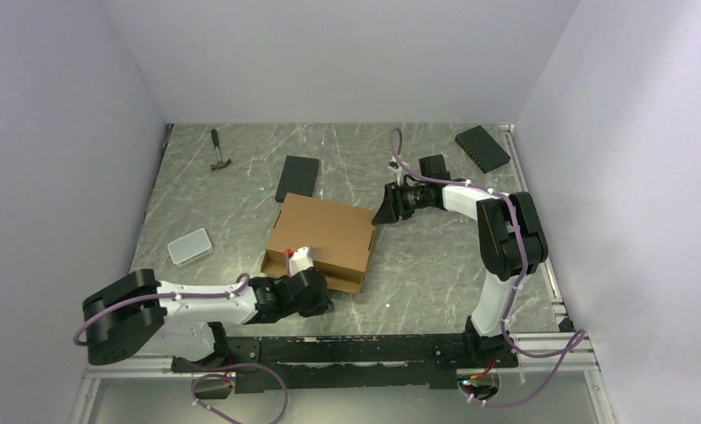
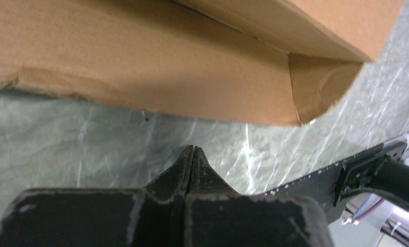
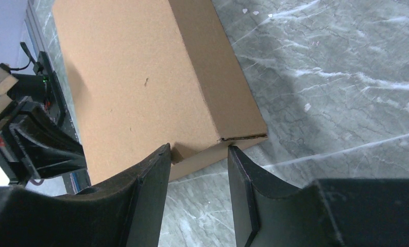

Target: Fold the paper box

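Note:
The paper box (image 1: 322,231), plain brown cardboard, lies with its lid down in the middle of the table. My left gripper (image 2: 193,150) is shut with nothing between its fingers. It sits low on the table just short of the box's near wall (image 2: 140,72), beside a crumpled corner tab (image 2: 318,87). In the top view the left gripper (image 1: 319,286) is at the box's near edge. My right gripper (image 3: 198,150) is open, its fingertips at the box's right end wall (image 3: 212,154) near a corner; contact is unclear. From above, the right gripper (image 1: 383,214) is at the box's far right corner.
A flat black box (image 1: 297,177) lies just behind the paper box, and another black box (image 1: 483,147) is at the back right. A hammer (image 1: 219,152) lies at the back left. A pale flat container (image 1: 190,246) sits left of the box. White walls enclose the table.

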You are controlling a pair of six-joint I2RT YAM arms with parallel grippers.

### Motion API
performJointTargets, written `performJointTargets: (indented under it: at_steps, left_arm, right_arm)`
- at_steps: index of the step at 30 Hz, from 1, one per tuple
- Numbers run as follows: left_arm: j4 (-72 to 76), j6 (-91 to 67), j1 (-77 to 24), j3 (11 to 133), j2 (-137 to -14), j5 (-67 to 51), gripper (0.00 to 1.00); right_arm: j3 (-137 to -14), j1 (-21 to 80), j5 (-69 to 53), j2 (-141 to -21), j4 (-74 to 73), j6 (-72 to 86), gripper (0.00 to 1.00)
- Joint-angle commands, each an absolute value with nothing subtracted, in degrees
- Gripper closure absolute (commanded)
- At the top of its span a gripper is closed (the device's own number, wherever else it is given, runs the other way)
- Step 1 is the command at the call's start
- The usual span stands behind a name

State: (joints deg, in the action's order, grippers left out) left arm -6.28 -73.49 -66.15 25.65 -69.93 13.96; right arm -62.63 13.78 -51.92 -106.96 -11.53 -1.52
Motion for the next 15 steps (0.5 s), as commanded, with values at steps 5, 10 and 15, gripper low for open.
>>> performJointTargets:
  at_steps: [5, 10, 15]
  left_arm:
    - [9.24, -78.37, -61.1, 28.35, -76.24, 17.03, 1.0]
    - [16.63, -76.48, -56.75, 28.97, -78.56, 13.93, 1.0]
    - [9.46, -75.01, -56.44, 31.35, -79.75, 7.88, 1.0]
  right_arm:
    - [-63.19, 14.58, -50.23, -108.02, -12.83, -3.25, 0.53]
    - [-63.06, 14.5, -50.01, -107.85, -12.9, -3.29, 0.53]
    - [-63.18, 14.48, -49.51, -108.0, -13.08, -3.25, 0.53]
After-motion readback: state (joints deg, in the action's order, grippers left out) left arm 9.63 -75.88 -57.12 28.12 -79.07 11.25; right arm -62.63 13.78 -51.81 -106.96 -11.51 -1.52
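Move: The left hand, fingers shut and low near the table, has the middle of the box's splayed front flap about 7 cm ahead and 4 cm to its left, roughly level with it. The lid's middle lies some 17 cm ahead, 1 cm left and 4 cm higher; the lid's right front corner is about 7 cm ahead, 8 cm right and 4 cm up. From the right hand, the front flap is roughly 14 cm back, 15 cm left and 4 cm lower. With its fingers still shut, the left hand dips slightly, then sweeps forward about 6 cm and some 3 cm to the right, rising a couple of centimetres from its low point as its tips meet the outside of the front flap and push it in and up towards the lid's front edge. The wrist turns about 10 degrees counter-clockwise and rolls its left side down by as much, while the right hand stays put, half open, at the lid's far right corner. ##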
